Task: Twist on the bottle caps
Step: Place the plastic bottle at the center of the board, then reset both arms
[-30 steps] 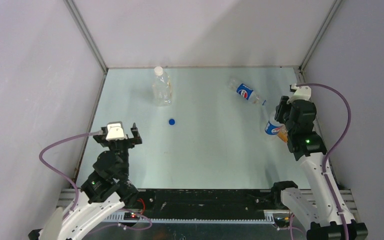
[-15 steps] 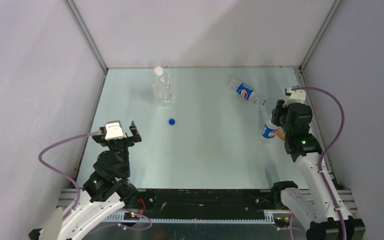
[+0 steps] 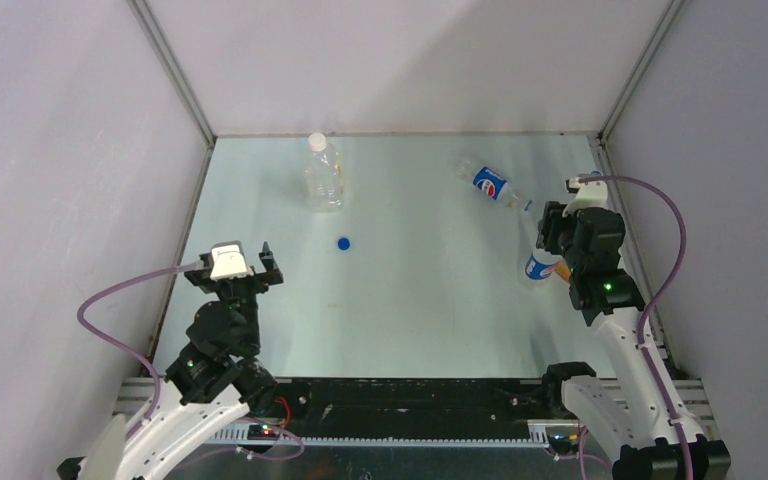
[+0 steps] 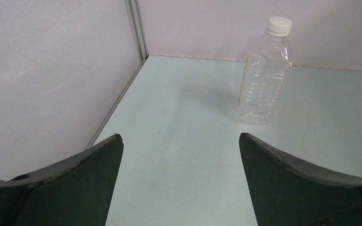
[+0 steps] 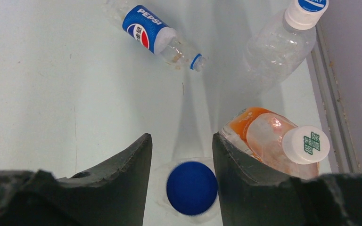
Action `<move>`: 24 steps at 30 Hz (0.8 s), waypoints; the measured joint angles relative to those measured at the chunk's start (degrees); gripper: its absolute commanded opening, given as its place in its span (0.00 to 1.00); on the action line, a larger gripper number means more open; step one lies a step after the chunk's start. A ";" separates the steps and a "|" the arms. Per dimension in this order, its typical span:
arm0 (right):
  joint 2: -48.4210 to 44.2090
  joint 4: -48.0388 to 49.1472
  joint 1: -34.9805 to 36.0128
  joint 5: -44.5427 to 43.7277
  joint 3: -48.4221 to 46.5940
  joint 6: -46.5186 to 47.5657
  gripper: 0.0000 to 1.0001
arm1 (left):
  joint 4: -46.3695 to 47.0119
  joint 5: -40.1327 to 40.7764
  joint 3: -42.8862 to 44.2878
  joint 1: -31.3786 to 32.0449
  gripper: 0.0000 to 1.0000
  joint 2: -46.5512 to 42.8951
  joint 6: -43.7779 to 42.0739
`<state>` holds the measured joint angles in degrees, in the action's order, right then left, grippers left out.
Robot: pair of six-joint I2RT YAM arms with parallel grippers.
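Note:
A blue bottle cap (image 5: 191, 188) sits on the mouth of an upright blue-labelled bottle (image 3: 538, 266), seen from straight above. My right gripper (image 5: 180, 137) straddles it, open, with a clear gap on the left side of the cap and the right finger close beside it. A loose blue cap (image 3: 343, 243) lies on the table left of centre. A clear bottle (image 4: 264, 80) with a white cap (image 4: 279, 25) stands at the back left. My left gripper (image 4: 179, 141) hangs wide open over bare table, holding nothing.
A Pepsi bottle (image 5: 151, 30) lies on its side at the back right. An orange-labelled bottle (image 5: 259, 136) with a white cap leans just right of my right finger. A clear capped bottle (image 5: 278, 44) stands behind it, near the right wall rail (image 5: 330, 99).
My right gripper's jaws have spread apart around the blue cap, and the arm has shifted slightly left with the bottle. The left arm has not moved.

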<state>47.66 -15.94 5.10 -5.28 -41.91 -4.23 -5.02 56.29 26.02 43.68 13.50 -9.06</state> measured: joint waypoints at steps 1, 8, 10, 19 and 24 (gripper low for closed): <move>0.00 0.00 0.00 0.17 0.00 0.17 0.55 | 0.00 -0.04 0.00 0.00 1.00 0.00 0.00; 0.02 -0.02 0.00 0.98 0.00 0.50 0.66 | -0.04 -0.98 0.00 0.00 1.00 0.00 0.00; 0.02 -0.02 0.00 1.01 0.00 0.72 0.71 | -0.07 -1.07 0.00 0.00 1.00 0.00 0.00; -0.52 -0.02 0.00 1.01 0.00 1.25 0.94 | -0.22 -1.44 0.00 0.00 1.00 0.04 0.00; -1.42 -0.09 0.00 0.98 0.00 1.22 0.99 | -0.22 -1.46 0.00 0.00 1.00 0.24 -0.04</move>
<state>46.24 -16.03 5.10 -4.29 -41.91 -3.01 -5.23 54.83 26.02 43.68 13.74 -9.10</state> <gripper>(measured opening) 0.974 0.996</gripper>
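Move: The lying Pepsi bottle is about 25 cm ahead of the right hand, 8 cm left and 16 cm below. The standing Pepsi bottle is right between its fingers, its middle some 9 cm below; the orange bottle stands 10 cm right and 3 cm ahead, the water bottle 17 cm ahead and 11 cm right. From the left hand, the lying bottle is about 34 cm ahead and 55 cm right. The right hand stays over the standing Pepsi, spreading half-open fingers nearly wide, then rises about half a centimetre. ##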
